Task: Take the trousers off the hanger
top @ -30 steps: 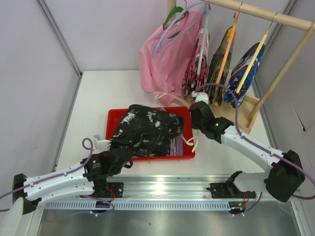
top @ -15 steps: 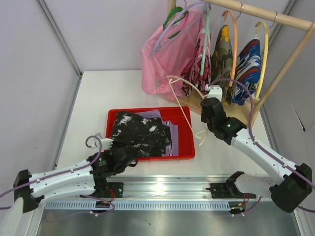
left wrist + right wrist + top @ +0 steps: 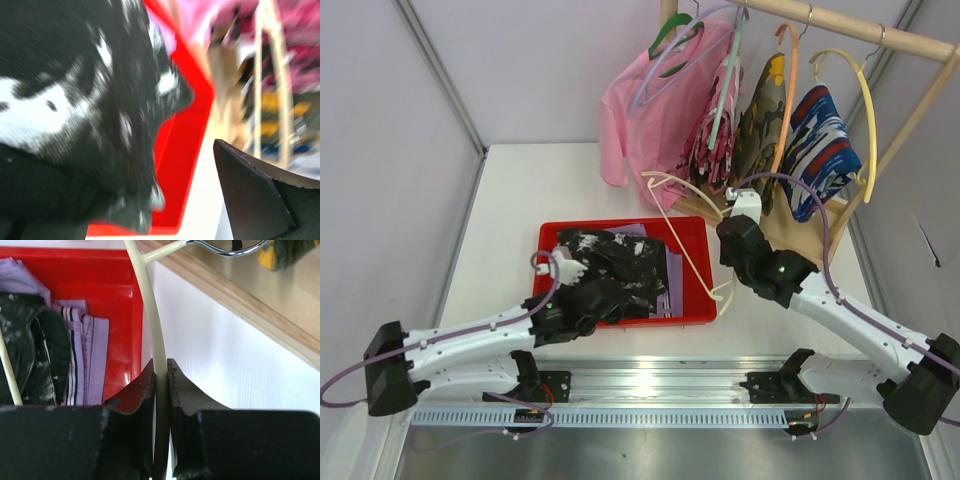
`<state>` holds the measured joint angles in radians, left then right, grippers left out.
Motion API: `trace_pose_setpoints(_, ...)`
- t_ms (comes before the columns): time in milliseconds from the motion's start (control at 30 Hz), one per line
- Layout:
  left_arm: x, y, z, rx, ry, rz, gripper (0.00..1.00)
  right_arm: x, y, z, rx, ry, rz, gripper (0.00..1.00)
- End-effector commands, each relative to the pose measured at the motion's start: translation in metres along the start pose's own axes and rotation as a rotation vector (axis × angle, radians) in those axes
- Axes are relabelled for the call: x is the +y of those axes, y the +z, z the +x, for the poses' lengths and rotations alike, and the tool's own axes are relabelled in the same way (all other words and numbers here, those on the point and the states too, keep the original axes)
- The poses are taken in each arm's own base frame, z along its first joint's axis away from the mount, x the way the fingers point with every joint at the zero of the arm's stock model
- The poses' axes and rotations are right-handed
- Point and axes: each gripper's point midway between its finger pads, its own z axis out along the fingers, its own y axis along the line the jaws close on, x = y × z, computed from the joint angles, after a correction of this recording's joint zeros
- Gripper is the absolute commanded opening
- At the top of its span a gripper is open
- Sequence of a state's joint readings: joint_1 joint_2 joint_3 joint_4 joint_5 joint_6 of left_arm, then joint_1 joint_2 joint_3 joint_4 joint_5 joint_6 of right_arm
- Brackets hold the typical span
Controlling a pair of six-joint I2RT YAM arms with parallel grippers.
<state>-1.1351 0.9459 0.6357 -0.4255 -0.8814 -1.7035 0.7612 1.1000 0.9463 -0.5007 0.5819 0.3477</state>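
The black white-speckled trousers lie crumpled in the red tray, on top of the pale lavender trousers. My left gripper hangs over the tray's near edge, open; the speckled cloth drapes loose on its left side, and only its right finger shows clearly. My right gripper is shut on one arm of a bare cream hanger, just right of the tray. The hanger's lower bar crosses the tray's right end.
A wooden rail at the back right carries a pink shirt and several patterned garments, the blue one on a yellow hanger. The rack's wooden base lies close behind my right gripper. Walls close in on the left and the far side.
My left gripper has opened and let go of the black trousers, which have sunk flatter into the tray. The cream hanger has come free of the cloth in my right gripper.
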Motion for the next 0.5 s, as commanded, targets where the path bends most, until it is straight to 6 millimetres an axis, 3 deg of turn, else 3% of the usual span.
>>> trace_pose_setpoints(0, -0.03, -0.011, 0.048, 0.226, 0.152, 0.031, 0.94, -0.008, -0.022, -0.025, -0.075, 0.086, 0.015, 0.0)
trace_pose_setpoints(133, -0.028, -0.026, 0.084, 0.401, 0.245, 0.066, 0.93, -0.007, -0.03, -0.024, -0.076, 0.088, 0.004, 0.0)
trace_pose_setpoints(200, -0.041, -0.031, 0.092, 0.437, 0.211, 0.128, 0.89, -0.005, -0.03, -0.021, -0.07, 0.093, -0.003, 0.0)
trace_pose_setpoints(233, -0.037, -0.03, 0.095, 0.444, 0.207, 0.136, 0.85, -0.004, -0.03, -0.019, -0.065, 0.093, -0.005, 0.0)
trace_pose_setpoints(300, -0.049, -0.032, 0.097, 0.453, 0.179, 0.191, 0.61, -0.003, -0.031, -0.015, -0.054, 0.082, -0.003, 0.0)
trace_pose_setpoints(333, -0.043, -0.031, 0.099, 0.453, 0.188, 0.181, 0.47, -0.005, -0.031, -0.014, -0.053, 0.078, 0.003, 0.0)
trace_pose_setpoints(433, -0.024, -0.021, 0.1, 0.428, 0.195, 0.109, 0.34, -0.01, -0.034, -0.015, -0.063, 0.078, 0.023, 0.0)
trace_pose_setpoints(467, -0.018, -0.019, 0.1, 0.422, 0.187, 0.095, 0.34, -0.011, -0.034, -0.016, -0.07, 0.082, 0.021, 0.0)
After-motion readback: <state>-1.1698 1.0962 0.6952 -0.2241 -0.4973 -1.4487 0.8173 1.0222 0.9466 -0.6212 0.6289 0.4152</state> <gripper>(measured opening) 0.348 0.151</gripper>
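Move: Some 18 cm to the right of the open left hand and 5 cm nearer the base, at roughly its height, is the near end of the cream hanger, which the right hand already holds. The black-and-white trousers lie about 10 cm below the left hand, 2 cm ahead and 2 cm left, over the red tray, whose middle is 1 cm ahead, 1 cm right, 13 cm down. From the right hand the trousers are about 26 cm left, 4 cm back and 15 cm below. Swinging right away from the released trousers, the left hand travels about 9 cm right and 4 cm back towards the hanger's near end, slowing at the finish. It turns some 25 degrees clockwise as its wide-open fingers close to about a third, on nothing. The right hand keeps its pinch on the hanger and draws it back 2–3 cm. ##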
